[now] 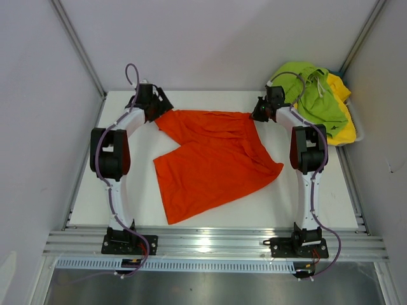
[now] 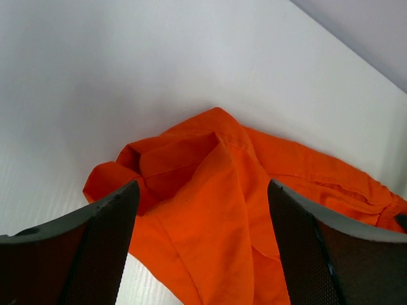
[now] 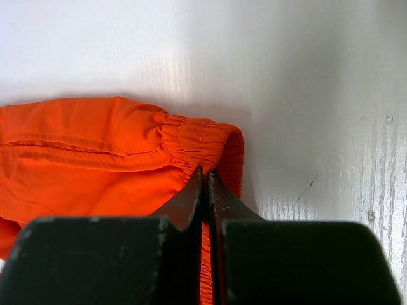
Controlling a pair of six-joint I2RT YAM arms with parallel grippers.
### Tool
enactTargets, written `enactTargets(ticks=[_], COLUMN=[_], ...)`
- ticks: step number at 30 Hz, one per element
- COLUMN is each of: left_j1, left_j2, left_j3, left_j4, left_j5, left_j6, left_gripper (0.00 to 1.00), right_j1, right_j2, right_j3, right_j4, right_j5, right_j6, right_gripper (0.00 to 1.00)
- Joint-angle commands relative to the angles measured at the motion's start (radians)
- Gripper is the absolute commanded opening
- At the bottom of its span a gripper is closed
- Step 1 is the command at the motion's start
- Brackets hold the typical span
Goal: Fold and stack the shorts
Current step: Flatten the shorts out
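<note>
Orange shorts lie spread on the white table, waistband toward the right. My right gripper is at their back right corner. In the right wrist view it is shut on the gathered elastic waistband. My left gripper is at the back left corner. In the left wrist view it stands open with bunched orange fabric between its fingers; the jaws stay well apart on either side of the cloth. Lime green shorts and yellow shorts are piled at the back right.
The green and yellow pile rests in a pale bin at the table's right edge, close to my right arm. Grey walls enclose the table on three sides. An aluminium rail runs along the front.
</note>
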Motion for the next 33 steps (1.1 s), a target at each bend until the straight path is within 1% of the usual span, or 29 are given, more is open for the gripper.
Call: enactTargets(ticks=[1,2,5,7,8,10,11,12,13,15,16,17,19,20,21,26,27,29,31,33], left_j1=[0.005,0.006,0.006,0.006,0.006,0.008,0.008,0.006,0.006,0.006,0.006,0.008,0.006,0.006,0.006,0.006,0.006,0.006,0.006,0.006], left_j2=[-0.056,-0.072,-0.093,-0.084,-0.077,-0.06,-0.057,-0.057,-0.06,-0.069,-0.073,-0.084,-0.092,-0.096,-0.099,-0.159,-0.203,-0.254,-0.318,-0.352], left_j3=[-0.044,-0.09,-0.104,-0.092,-0.083,-0.078,-0.093,-0.1,-0.109,-0.147,-0.165,-0.175,-0.21,-0.212,-0.225,-0.288,-0.334,-0.37,-0.419,-0.495], left_j4=[-0.002,0.013,0.058,0.061,0.056,0.052,0.053,0.058,0.061,0.075,0.081,0.091,0.105,0.105,0.099,0.098,0.096,0.09,0.044,0.004], left_j5=[-0.027,-0.039,-0.043,-0.02,-0.009,0.011,0.017,0.019,0.019,0.022,0.025,0.028,0.043,0.045,0.054,0.062,0.057,0.053,0.028,0.042], left_j6=[-0.016,-0.016,0.013,0.036,0.039,0.041,0.041,0.039,0.041,0.039,0.038,0.041,0.044,0.042,0.042,0.044,0.041,0.025,0.005,-0.011], left_gripper=[0.84,0.84,0.82,0.77,0.71,0.66,0.6,0.58,0.51,0.43,0.37,0.34,0.17,0.06,0.0,0.0,0.0,0.0,0.0,0.0], right_j1=[-0.008,-0.009,-0.008,-0.009,-0.008,-0.012,-0.016,-0.019,-0.02,-0.02,-0.022,-0.023,-0.023,-0.025,-0.023,-0.029,-0.031,-0.037,-0.045,-0.055], right_j2=[0.01,0.01,0.012,0.012,0.013,0.018,0.019,0.019,0.019,0.019,0.016,0.016,0.018,0.018,0.018,0.044,0.046,0.053,0.059,0.072], right_j3=[0.038,0.038,0.04,0.04,0.043,0.049,0.052,0.054,0.055,0.058,0.058,0.063,0.069,0.072,0.075,0.115,0.123,0.126,0.132,0.136], right_j4=[0.038,0.036,0.041,0.043,0.043,0.041,0.041,0.044,0.046,0.044,0.046,0.046,0.043,0.043,0.044,0.023,0.024,0.039,0.052,0.062], right_j5=[0.012,0.011,0.007,0.006,0.001,-0.003,-0.005,-0.006,-0.009,-0.006,-0.006,-0.006,-0.008,-0.009,-0.009,-0.002,0.004,0.015,0.041,0.05], right_j6=[0.0,0.0,0.002,0.005,0.006,0.012,0.014,0.017,0.023,0.025,0.028,0.029,0.037,0.038,0.04,0.064,0.071,0.093,0.112,0.138], right_gripper=[0.0,0.0,0.0,0.0,0.0,0.0,0.0,0.0,0.0,0.0,0.0,0.0,0.0,0.0,0.0,0.0,0.0,0.0,0.0,0.0])
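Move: The red shorts' crumpled left end lies about 4 cm back from the open left hand, level sideways and some 6 cm below; the near-left hem corner is roughly 17 cm back, 3 cm left and 9 cm below. The right hand already pinches the waistband's right corner, with that left end about 27 cm to its left, 2 cm back and 1 cm lower. The green shorts pile sits some 6 cm ahead of it, 18 cm right and slightly higher. Left hand sinks about 6 cm, pinching the red shorts' crumpled end, then draws back, rising; right keeps its pinch. ##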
